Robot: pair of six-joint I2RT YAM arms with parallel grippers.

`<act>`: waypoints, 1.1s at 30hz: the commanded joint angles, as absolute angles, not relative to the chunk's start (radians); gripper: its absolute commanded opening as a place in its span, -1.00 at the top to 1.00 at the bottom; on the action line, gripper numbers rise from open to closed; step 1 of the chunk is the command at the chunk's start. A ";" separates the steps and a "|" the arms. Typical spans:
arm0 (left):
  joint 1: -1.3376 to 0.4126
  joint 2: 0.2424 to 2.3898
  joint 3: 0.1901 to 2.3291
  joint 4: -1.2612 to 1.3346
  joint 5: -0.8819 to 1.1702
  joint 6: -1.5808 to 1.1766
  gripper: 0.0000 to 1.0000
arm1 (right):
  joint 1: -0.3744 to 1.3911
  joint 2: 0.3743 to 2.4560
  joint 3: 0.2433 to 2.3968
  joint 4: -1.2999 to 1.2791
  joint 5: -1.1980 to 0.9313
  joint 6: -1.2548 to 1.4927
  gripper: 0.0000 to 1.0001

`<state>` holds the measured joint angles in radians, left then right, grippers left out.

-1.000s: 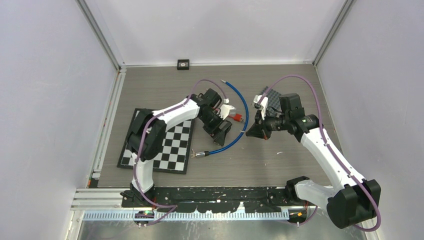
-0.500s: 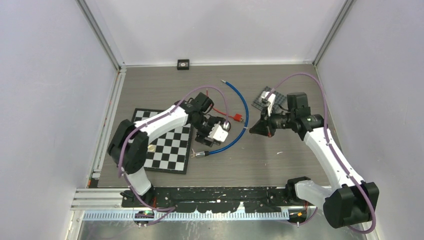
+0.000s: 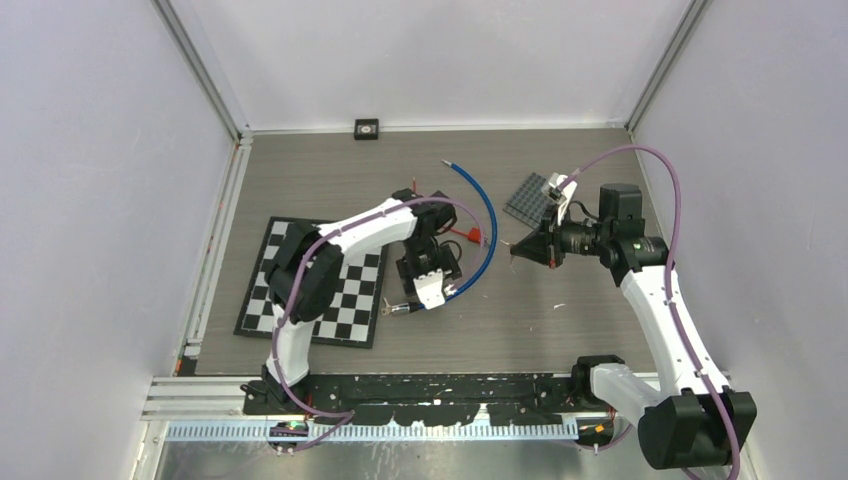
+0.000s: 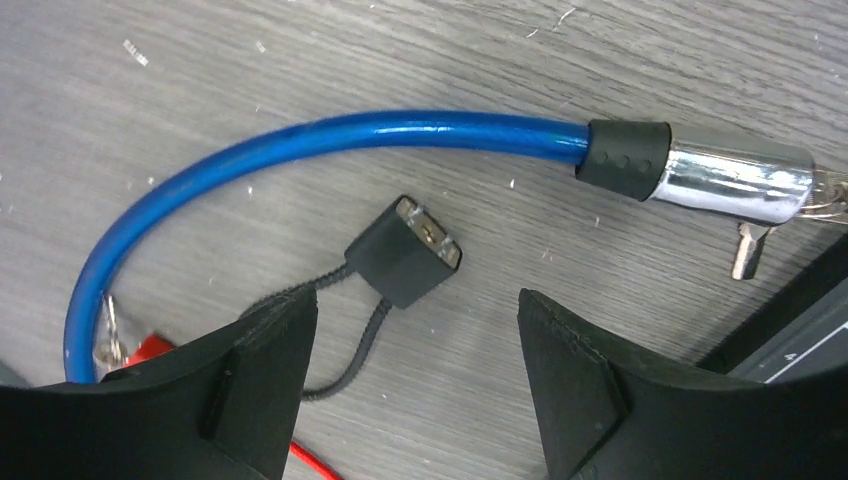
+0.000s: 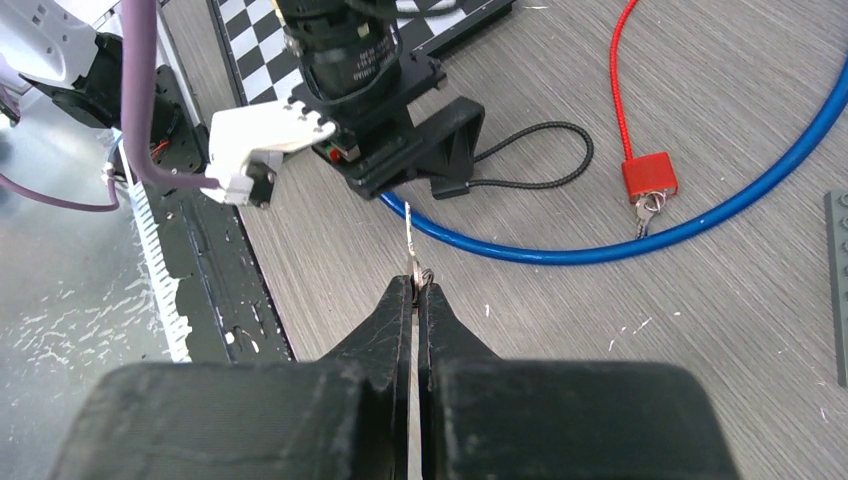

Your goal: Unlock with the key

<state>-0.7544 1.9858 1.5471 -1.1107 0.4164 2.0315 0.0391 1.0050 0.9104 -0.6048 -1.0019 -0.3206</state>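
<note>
My right gripper (image 5: 415, 285) is shut on a thin silver key (image 5: 409, 235), whose blade sticks out past the fingertips; in the top view it (image 3: 517, 250) hangs above the table right of the blue cable lock (image 3: 488, 215). The cable (image 4: 330, 135) ends in a chrome head (image 4: 735, 185). My left gripper (image 4: 415, 300) is open and low over the table, with a small black lock head (image 4: 405, 250) on a black cord just beyond its fingertips. A red padlock (image 5: 648, 175) with keys hanging from it lies inside the cable's curve.
A black-and-white chessboard (image 3: 340, 290) lies left of the left gripper (image 3: 437, 262). A grey studded plate (image 3: 525, 197) sits behind the right gripper. A small black square (image 3: 367, 128) rests at the back wall. A red cord (image 5: 620, 80) runs from the padlock.
The left arm has turned its gripper about over nearly the same spot. The right gripper has drawn back to the right with the key.
</note>
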 commanded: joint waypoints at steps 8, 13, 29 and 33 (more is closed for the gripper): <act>-0.873 2.117 1.691 -1.226 0.175 2.366 -0.43 | 0.034 1.010 0.922 -0.583 -1.040 -0.316 0.99; -0.895 2.148 1.696 -1.221 0.114 2.394 -0.38 | 0.034 1.011 0.920 -0.582 -1.043 -0.315 0.99; -0.896 1.956 1.403 -0.796 0.386 1.613 0.17 | 0.034 1.007 0.922 -0.584 -1.061 -0.313 0.99; -0.889 1.903 1.307 -0.652 0.347 1.435 0.16 | 0.034 1.019 0.922 -0.584 -1.069 -0.310 0.99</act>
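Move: The black lock lies some 2 cm to the right of my open left hand and about 4 cm below it, level with it fore and aft. The blue cable runs about 4 cm nearer my base than the lock. Its metal cylinder sits some 7 cm left of my left hand and 5 cm back, and the red lock about 9 cm ahead and 8 cm right. From my right hand, the black lock is roughly 12 cm left, 7 cm back and 21 cm below. I lower my left hand about 3.5 cm and ease it 2 cm right over the black lock, rolling its left side up some 15 degrees, then shut the fingers from wide to about half until they pinch the lock's body. Holding on, I draw it back some 2 cm towards the blue cable, undoing the roll and turning the wrist counter-clockwise about 20 degrees. My right hand keeps the key still. ##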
